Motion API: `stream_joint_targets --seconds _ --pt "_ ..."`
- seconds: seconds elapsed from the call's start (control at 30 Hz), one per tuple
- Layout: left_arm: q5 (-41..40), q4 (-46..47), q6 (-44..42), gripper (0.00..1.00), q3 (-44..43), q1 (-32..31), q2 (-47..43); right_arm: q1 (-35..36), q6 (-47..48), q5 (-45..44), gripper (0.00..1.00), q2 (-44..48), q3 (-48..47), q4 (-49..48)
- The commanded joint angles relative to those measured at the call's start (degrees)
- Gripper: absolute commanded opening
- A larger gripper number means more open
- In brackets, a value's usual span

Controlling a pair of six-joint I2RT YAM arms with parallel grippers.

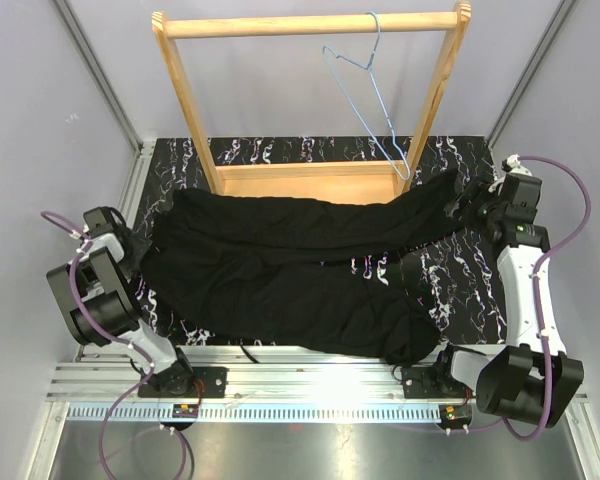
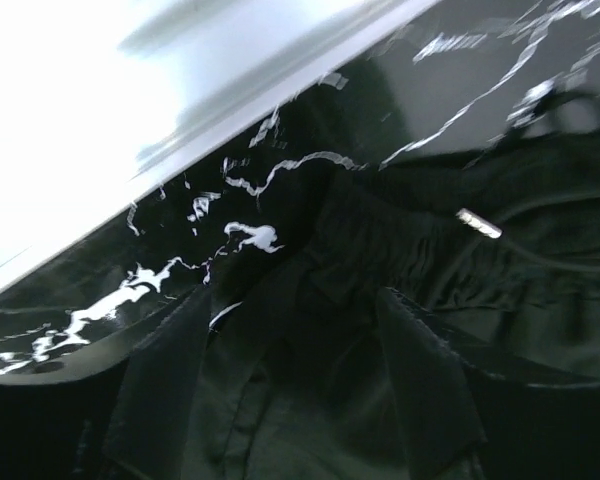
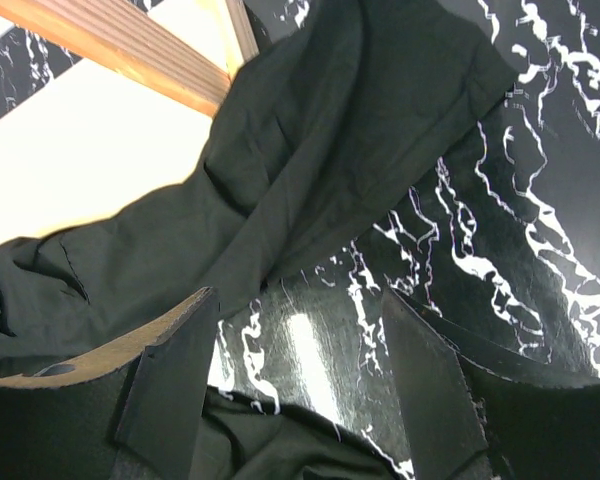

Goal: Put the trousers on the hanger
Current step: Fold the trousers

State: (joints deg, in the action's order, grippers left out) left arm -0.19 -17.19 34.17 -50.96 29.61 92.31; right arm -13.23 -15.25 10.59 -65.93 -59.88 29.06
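The black trousers (image 1: pixel 280 270) lie crumpled across the marbled table, waist to the left, legs running right. The light-blue wire hanger (image 1: pixel 366 66) hangs by its hook from the wooden rack's top bar, apart from the trousers. My left gripper (image 1: pixel 142 255) is at the waist end. In the left wrist view it (image 2: pixel 290 300) stands open, its fingers on either side of the gathered waistband (image 2: pixel 400 250). My right gripper (image 1: pixel 473 205) is at the leg ends. In the right wrist view it (image 3: pixel 300 300) is open over bare table, with the trouser leg (image 3: pixel 310 150) just beyond its fingertips.
The wooden rack (image 1: pixel 310 22) stands at the back of the table, and its base board (image 3: pixel 130 50) lies against the middle of the farther leg. A metal drawstring tip (image 2: pixel 477 223) lies on the waistband. The black marbled table top (image 1: pixel 460 270) is walled in by grey panels on each side.
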Motion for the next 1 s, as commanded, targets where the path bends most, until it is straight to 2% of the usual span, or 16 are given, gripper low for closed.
stream_joint_targets --seconds 0.0,0.13,0.2,0.27,0.3,0.37,0.47,0.57,0.7,0.73,0.83,0.87,0.97 --pt "3.1 0.2 -0.9 0.65 -0.7 -0.5 1.5 0.3 0.0 0.6 0.73 2.0 0.3 -0.1" --pt "1.6 -1.3 -2.7 0.59 -1.9 -3.7 2.9 0.4 -0.5 0.7 0.73 2.1 0.3 -0.4" --pt "0.9 -1.3 -3.4 0.49 -1.9 -6.0 4.3 0.8 -0.3 0.4 0.73 1.9 0.3 -0.5" --pt "0.3 -2.4 -3.8 0.34 -2.8 -7.3 5.4 1.1 0.5 -0.5 0.73 1.6 0.1 0.1" --pt "0.4 -2.1 -4.0 0.17 -2.7 -7.5 5.3 1.7 1.4 -1.0 0.73 1.5 0.2 0.5" --pt "0.3 -2.7 -4.3 0.04 -3.3 -7.6 5.2 2.9 2.3 -3.6 0.73 1.5 0.2 1.7" --pt "-1.1 -3.8 -4.8 0.00 -4.1 -7.5 3.9 8.0 3.0 -6.5 0.72 1.2 0.0 2.2" --pt "-2.2 -3.9 -5.1 0.00 -3.9 -7.5 -2.9 18.4 3.9 -13.0 0.71 -0.4 -0.7 4.1" --pt "-3.7 -3.4 -4.9 0.00 -2.7 -7.5 -11.7 28.3 0.5 -14.2 0.68 -1.5 1.3 5.4" --pt "-3.9 -3.3 -5.0 0.00 -2.6 -7.6 -14.7 32.2 -0.4 -15.5 0.57 -0.9 2.8 5.6" --pt "-5.0 -3.1 -5.2 0.00 -2.1 -7.5 -19.9 39.1 -5.3 -17.0 0.39 0.8 6.0 7.2" --pt "-5.1 -3.0 -5.1 0.00 -2.0 -7.6 -20.8 40.6 -8.9 -17.0 0.26 1.3 6.9 8.2" --pt "-4.5 -3.5 -5.3 0.00 -2.5 -7.5 -22.9 46.8 -15.7 -17.4 0.03 3.1 11.3 9.6"
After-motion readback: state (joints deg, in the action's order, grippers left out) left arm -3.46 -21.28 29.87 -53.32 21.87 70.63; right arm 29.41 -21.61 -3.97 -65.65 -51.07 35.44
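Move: The waistband's near-left end is just beside the left hand, about 4 cm to its right, 2 ahead and 1 below; the waistband's far end is some 13 cm ahead and 14 to the right, and the rack's left post stands 13 ahead, 24 right. For the right hand, the near trouser leg lies about 17 cm back, 18 left and 20 below; the far leg's hem is roughly 10 cm straight ahead, equally low. The waistband's near-left end is pinched by the left hand, which slides about 4 cm right and a little forward at table height while shutting, then pulls the cloth straight up quickly, tilting its fingertips forward. The right hand waits, then sweeps some 18 cm left, bending back and down about 8 cm each towards the near leg, turning counter-clockwise and closing its fingers in the air. ##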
